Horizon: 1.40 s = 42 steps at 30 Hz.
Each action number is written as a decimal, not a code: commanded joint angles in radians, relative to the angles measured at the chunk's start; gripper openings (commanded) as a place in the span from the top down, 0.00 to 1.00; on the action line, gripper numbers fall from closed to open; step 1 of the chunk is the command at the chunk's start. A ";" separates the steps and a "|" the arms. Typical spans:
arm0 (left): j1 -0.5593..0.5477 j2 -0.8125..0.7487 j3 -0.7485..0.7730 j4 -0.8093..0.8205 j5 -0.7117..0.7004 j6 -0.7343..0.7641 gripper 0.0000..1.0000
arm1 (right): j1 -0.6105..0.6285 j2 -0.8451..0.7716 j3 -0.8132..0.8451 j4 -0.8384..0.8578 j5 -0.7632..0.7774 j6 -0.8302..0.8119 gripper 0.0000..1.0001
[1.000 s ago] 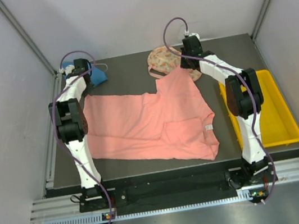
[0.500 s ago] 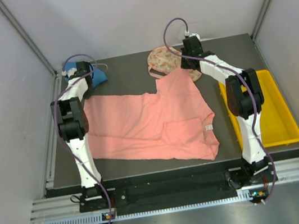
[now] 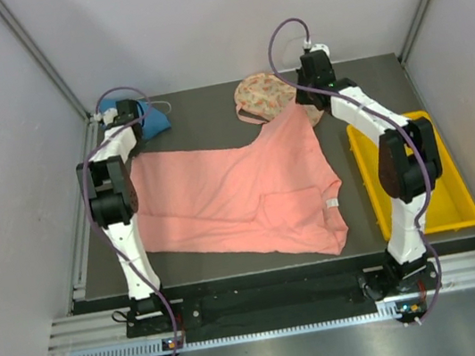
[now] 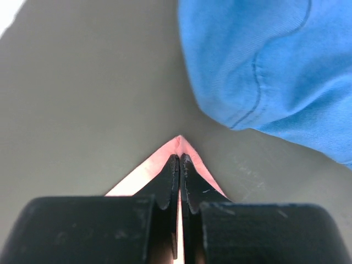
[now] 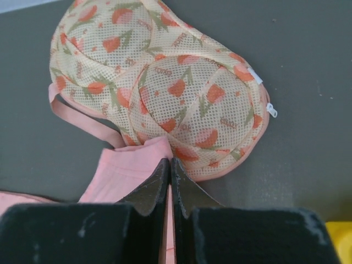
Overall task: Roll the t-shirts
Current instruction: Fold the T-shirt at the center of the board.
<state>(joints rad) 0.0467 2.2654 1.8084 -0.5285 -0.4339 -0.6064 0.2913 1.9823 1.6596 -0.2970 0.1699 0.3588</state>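
Observation:
A salmon-pink t-shirt lies spread on the dark table, its white neck tag at the near right. My left gripper is shut on the shirt's far left corner, close to the blue shirt, which also shows in the left wrist view. My right gripper is shut on the shirt's far right corner, which is lifted right beside the cream floral-print piece, also in the right wrist view.
A yellow tray stands at the right edge of the table. White walls enclose the table at the back and sides. The arm bases sit on the near rail.
My right gripper has moved up and back with the pink shirt's far right corner, pulling that edge taut. My left gripper has come down slightly and shut on its corner.

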 commanded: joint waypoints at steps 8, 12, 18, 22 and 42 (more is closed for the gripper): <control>0.058 -0.135 -0.093 0.197 0.125 0.057 1.00 | -0.012 -0.157 -0.060 -0.011 0.042 -0.027 1.00; 0.085 -0.162 -0.144 0.261 0.225 0.027 1.00 | -0.012 -0.163 -0.064 -0.033 0.034 -0.026 1.00; 0.107 -0.236 -0.244 0.323 0.314 0.014 1.00 | -0.009 -0.229 -0.127 -0.083 -0.035 0.026 1.00; 0.134 -0.303 -0.320 0.343 0.330 -0.026 1.00 | 0.022 -0.330 -0.245 -0.093 -0.070 0.074 1.00; 0.194 -0.530 -0.558 0.268 0.258 -0.055 1.00 | 0.092 -0.792 -0.692 -0.126 -0.136 0.249 1.00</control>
<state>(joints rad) 0.2283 1.8389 1.2903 -0.2649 -0.1310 -0.6342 0.3706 1.2728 1.0119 -0.4232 0.0517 0.5694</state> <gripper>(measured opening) 0.012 0.007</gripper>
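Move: Already pinched in both grippers, the T-shirt's far edge is to go back over its near band. The band's right part lies about 26 cm back, 2 cm left and 12 cm below the right hand. From that hand the strawberry bag is about 9 cm ahead, 4 cm left; the yellow tub 19 cm back, 23 cm right. The band's left part is about 24 cm back and 3 cm right of the left hand, the blue cloth 10 cm ahead and 2 cm right. Keeping its corner pinched, the right hand bobs up about 4 cm and sinks again, then draws steadily back about 20 cm, off the strawberry bag and over the T-shirt towards the near band, its left side rolling up some 10 degrees. The left hand, still gripping its corner, lifts some 4 cm and follows more slowly, back about 7 cm and a little left, the fingers tipping up. ##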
